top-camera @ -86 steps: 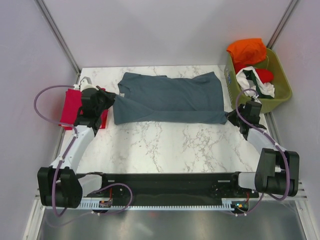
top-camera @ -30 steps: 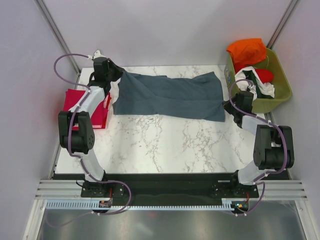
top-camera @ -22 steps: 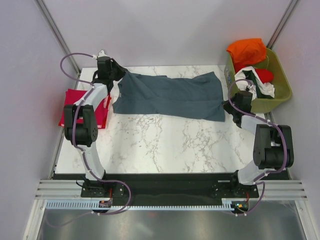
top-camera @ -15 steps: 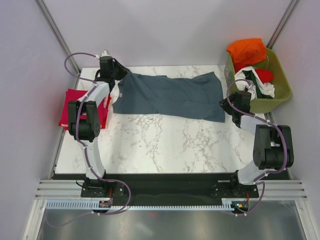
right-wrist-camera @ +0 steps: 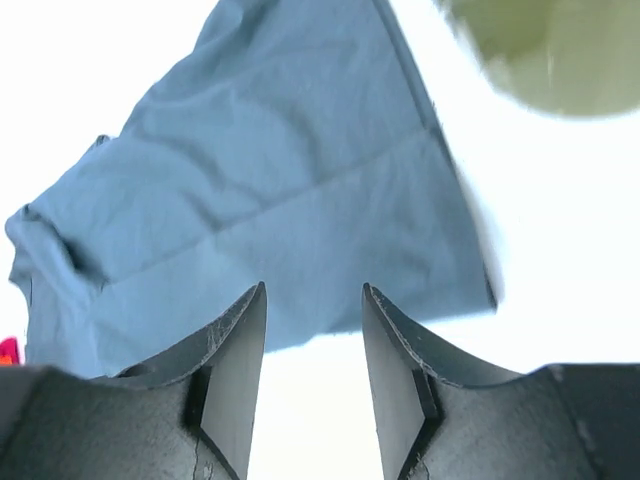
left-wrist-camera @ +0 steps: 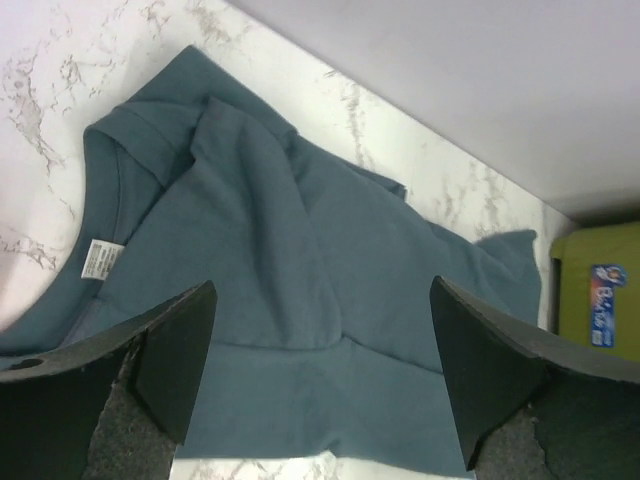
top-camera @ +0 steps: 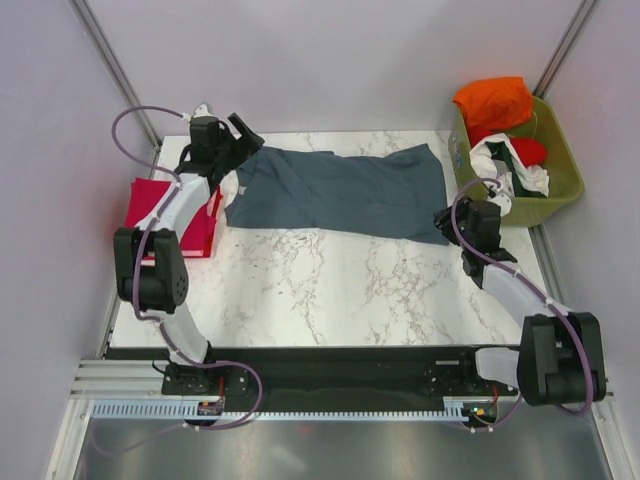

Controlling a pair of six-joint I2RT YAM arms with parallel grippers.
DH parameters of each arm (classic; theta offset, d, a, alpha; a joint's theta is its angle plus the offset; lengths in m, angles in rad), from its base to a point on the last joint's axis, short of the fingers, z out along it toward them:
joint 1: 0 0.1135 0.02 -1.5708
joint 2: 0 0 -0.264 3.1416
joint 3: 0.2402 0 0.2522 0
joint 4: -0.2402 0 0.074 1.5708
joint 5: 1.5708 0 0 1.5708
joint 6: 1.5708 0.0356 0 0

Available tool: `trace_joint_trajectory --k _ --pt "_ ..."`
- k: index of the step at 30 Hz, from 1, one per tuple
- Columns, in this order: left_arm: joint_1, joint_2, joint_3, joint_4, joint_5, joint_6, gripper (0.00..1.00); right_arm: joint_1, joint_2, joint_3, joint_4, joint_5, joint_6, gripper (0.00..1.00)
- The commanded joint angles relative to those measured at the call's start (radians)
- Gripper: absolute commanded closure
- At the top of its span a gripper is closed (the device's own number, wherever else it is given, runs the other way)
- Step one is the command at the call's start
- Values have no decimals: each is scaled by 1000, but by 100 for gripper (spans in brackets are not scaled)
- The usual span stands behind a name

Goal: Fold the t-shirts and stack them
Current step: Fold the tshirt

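The slate blue-grey t-shirt lies flat across the far half of the marble table, collar to the left, hem to the right. My left gripper hangs open above its collar end. In the left wrist view the shirt fills the space below the wide-apart fingers of that gripper, which hold nothing. My right gripper is open just off the shirt's near right corner; the same gripper has bare table between its fingers and the shirt beyond. A crimson folded t-shirt lies at the left edge.
The olive-green basket stands at the far right, holding an orange shirt, a white one and a red one. Grey walls close in the back and sides. The black arm rail runs along the near edge.
Both grippers have opened and let go of the blue-grey shirt. The right arm has moved a little, off the hem corner. The left gripper has moved off the collar end.
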Motion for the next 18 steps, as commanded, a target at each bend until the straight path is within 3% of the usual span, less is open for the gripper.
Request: trace_joint_trajectory --k 1,9,18 --pt "-20 -192 -88 -69 -47 46 5 55 -135 -63 -58 126 38 50" --pt "-23 -483 -473 -13 -74 -95 9 69 -273 -270 -9 185 335 52" --pt "-23 -651 -745 153 -106 -209 11 77 -30 -279 169 228 447 50"
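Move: The blue t-shirt lies spread out. Its near left corner is about 14 cm back of the left hand, 8 cm to its left and 18 cm below; the red stack is some 13 cm farther left, level with that corner. The shirt's near right corner is about 2 cm back of the right hand, 4 cm to its right and 11 cm below, with the green bin's middle roughly 17 cm ahead and 19 cm right of that hand. The left hand, still wide open, draws back about 17 cm over the shirt towards its near edge, arching up some 5 cm and then sinking about twice that, and tips a little further down at the end. Meanwhile the right hand, kept half open, pulls back some 6 cm and then drops about 7 cm towards the shirt's near right corner, turning roughly 15 degrees clockwise and rolling left side up, with no touch yet to be seen from either hand. ##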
